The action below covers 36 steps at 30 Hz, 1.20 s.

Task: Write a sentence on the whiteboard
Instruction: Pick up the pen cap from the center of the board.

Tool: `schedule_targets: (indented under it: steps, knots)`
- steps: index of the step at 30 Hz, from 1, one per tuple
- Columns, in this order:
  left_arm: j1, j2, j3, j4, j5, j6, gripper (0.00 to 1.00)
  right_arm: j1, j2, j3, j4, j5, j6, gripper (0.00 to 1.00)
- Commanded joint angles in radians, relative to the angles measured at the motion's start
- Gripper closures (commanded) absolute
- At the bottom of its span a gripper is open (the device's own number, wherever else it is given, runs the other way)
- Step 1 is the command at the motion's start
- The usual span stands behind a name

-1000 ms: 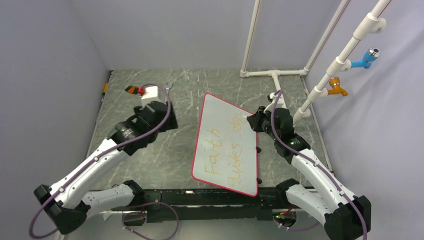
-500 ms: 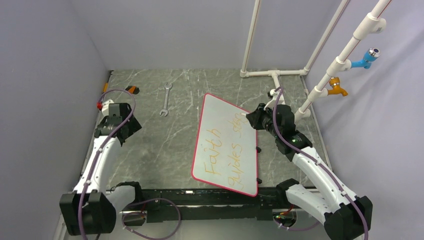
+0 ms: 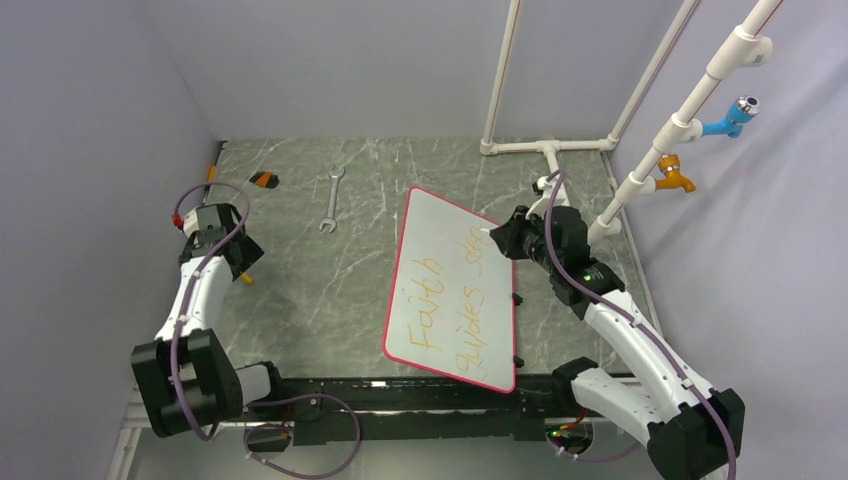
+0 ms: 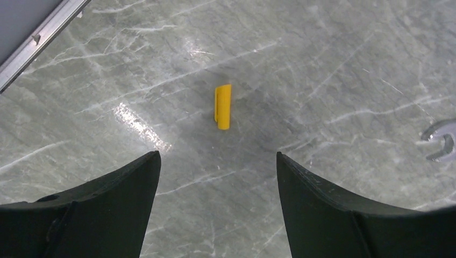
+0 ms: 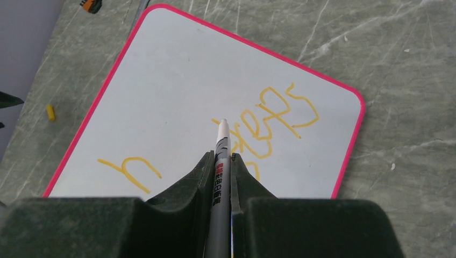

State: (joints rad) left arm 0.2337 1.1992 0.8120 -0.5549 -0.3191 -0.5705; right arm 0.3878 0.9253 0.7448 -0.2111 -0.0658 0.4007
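The whiteboard [image 3: 436,222], white with a red rim, lies flat in the middle of the table and also fills the right wrist view [image 5: 177,80]. The sentence [image 3: 428,300] is in yellow-orange handwriting, "Faith guides", with more letters [image 5: 279,113] at the far end. My right gripper [image 3: 503,240] [image 5: 221,156] is shut on a grey marker [image 5: 220,145]. Its white tip hovers above the board beside the newest letters. My left gripper [image 3: 232,262] [image 4: 218,154] hovers open over bare table at the left edge. A small yellow cap [image 4: 223,106] lies just ahead of it.
A wrench [image 3: 331,197] [image 4: 441,140] lies at the back left of the board. An orange-black item [image 3: 263,180] sits near the far left corner. A white pipe frame [image 3: 550,147] with blue [image 3: 730,117] and orange [image 3: 675,175] taps stands at the back right.
My left arm has swung from just left of the board to the left edge and folded in. Its jaws have narrowed slightly. The right arm and marker have barely moved.
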Motion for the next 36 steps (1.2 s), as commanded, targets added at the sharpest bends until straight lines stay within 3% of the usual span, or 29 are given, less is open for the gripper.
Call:
schedule_targets:
  steps: [1, 14, 19, 25, 32, 36]
  knots:
    - [0.058, 0.054, -0.013, 0.094, 0.071, -0.017, 0.2, 0.0, 0.008, 0.06, 0.005, -0.022, 0.017, 1.0]
    - [0.106, 0.288, -0.018, 0.23, 0.155, -0.008, 0.3, 0.0, 0.009, 0.077, -0.03, 0.001, 0.007, 1.0]
    - [0.15, 0.33, -0.002, 0.245, 0.197, 0.017, 0.44, 0.0, 0.022, 0.077, -0.025, 0.001, 0.008, 1.0]
    - [0.175, 0.363, 0.002, 0.251, 0.196, 0.035, 0.52, 0.0, 0.039, 0.09, -0.024, 0.006, 0.004, 1.0]
    - [0.186, 0.407, 0.008, 0.269, 0.21, 0.085, 0.76, -0.001, 0.043, 0.093, -0.025, 0.02, -0.001, 1.0]
    - [0.184, 0.381, -0.031, 0.31, 0.197, 0.095, 0.84, 0.0, 0.038, 0.09, -0.025, 0.024, 0.0, 1.0]
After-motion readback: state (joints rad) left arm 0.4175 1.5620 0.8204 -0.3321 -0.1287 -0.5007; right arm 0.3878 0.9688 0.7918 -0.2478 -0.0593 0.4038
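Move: The yellow pen cap lies on the table about 9 cm below the left hand, some 2 cm ahead and 3 cm to its left. The wrench lies roughly 25 cm farther out than that hand and 20 cm to its right; the orange-and-black tool is about 30 cm out and 3 cm to the right, both at table height. From the right hand the cap is some 65 cm to the left, level with it and about 19 cm lower. Bring the open left gripper down about 8 cm onto the yellow pen cap, easing a little forward and then left as it comes low, and tip the fingers some 10 degrees steeper towards the table. Start closing on the way down, and once low shut the fingers most of the way so that both pads pinch the cap from its two sides. ##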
